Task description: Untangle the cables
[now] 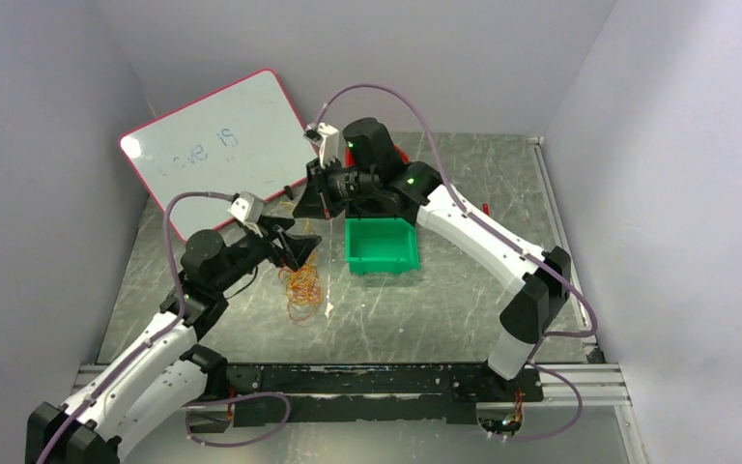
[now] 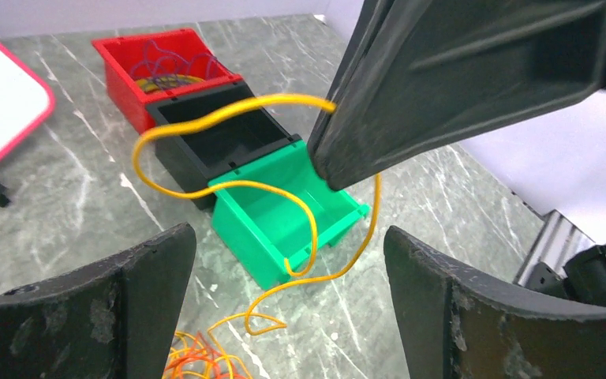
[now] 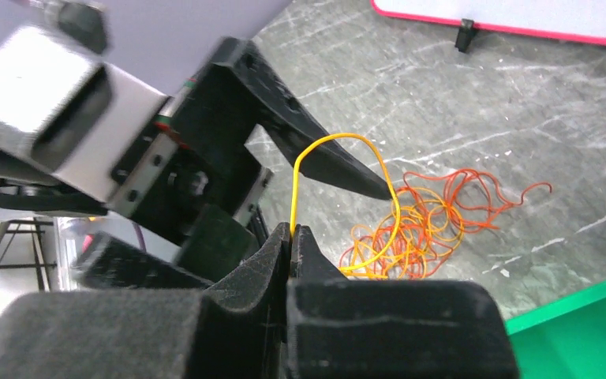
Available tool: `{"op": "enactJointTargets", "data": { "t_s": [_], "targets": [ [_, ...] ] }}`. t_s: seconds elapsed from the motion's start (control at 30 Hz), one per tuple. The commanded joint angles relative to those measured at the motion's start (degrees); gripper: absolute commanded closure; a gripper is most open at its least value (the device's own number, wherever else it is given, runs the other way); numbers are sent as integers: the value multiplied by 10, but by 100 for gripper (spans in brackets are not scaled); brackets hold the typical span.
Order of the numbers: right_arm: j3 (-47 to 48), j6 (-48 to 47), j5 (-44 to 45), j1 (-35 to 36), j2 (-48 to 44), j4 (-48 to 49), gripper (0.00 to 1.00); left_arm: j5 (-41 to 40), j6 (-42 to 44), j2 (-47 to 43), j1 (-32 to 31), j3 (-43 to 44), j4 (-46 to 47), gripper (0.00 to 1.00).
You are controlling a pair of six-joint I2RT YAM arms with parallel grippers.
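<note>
The cables (image 1: 301,287) lie as a small orange, yellow and reddish clump on the marble table, also showing in the right wrist view (image 3: 426,225) and at the bottom of the left wrist view (image 2: 197,363). My right gripper (image 3: 290,233) is shut on one yellow cable (image 3: 296,197), lifted above the clump. That yellow cable (image 2: 205,130) loops in the air and trails down to the clump. The right gripper (image 1: 317,196) hangs over the left gripper (image 1: 299,244). My left gripper (image 2: 288,237) stands open, its fingers either side of the hanging loop without touching it.
A green bin (image 1: 382,246) sits right of the clump. Behind it stand a black bin (image 2: 213,130) and a red bin (image 2: 158,63) holding more wires. A pink-edged whiteboard (image 1: 217,150) leans at the back left.
</note>
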Motion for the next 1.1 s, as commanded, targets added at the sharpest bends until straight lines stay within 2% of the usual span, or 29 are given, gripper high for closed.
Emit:
{"op": "enactJointTargets", "data": {
  "t_s": [0.0, 0.1, 0.2, 0.4, 0.47, 0.53, 0.7, 1.07],
  "targets": [
    [11, 22, -23, -3, -25, 30, 100, 51, -39, 25, -2, -20, 92, 7],
    [9, 27, -29, -3, -31, 39, 100, 67, -49, 44, -2, -32, 125, 11],
    [3, 31, -35, -3, -40, 59, 100, 72, -53, 61, -2, -41, 146, 27],
    [-3, 32, -26, -3, -71, 91, 100, 61, -52, 70, -2, -58, 137, 48],
    [-2, 24, -14, -3, -83, 99, 100, 57, -53, 72, -2, -62, 134, 61],
    [-11, 15, -13, -4, -102, 122, 100, 56, -57, 73, -2, -70, 138, 68],
    [-5, 15, -4, -8, -130, 161, 100, 53, -69, 84, -2, -90, 156, 70],
    [77, 2, 20, -11, -145, 185, 100, 55, -72, 139, -2, -113, 194, 68]
  ]
}}
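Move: The yellow cable's hanging strand crosses between the left hand's open fingers, only 2 cm to its right, about 1 cm ahead and roughly level. From that hand the orange-and-yellow tangle lies some 23 cm below, 1 cm back and 5 cm left; the green bin is about 10 cm ahead, 13 cm right and 21 cm below. The right hand already pinches the yellow cable at its fingertips, with the tangle about 28 cm below, 2 cm back and 5 cm left. Upward, slowly then faster, the right hand hauls the pinched yellow cable some 18 cm away from the tangle, drifting slightly right and back while its wrist swings the fingers up. The left hand edges 2 cm right towards the hanging strand and sinks about 8 cm, tipping its fingers a little down and narrowing them around the strand to about a third open, without shutting. ##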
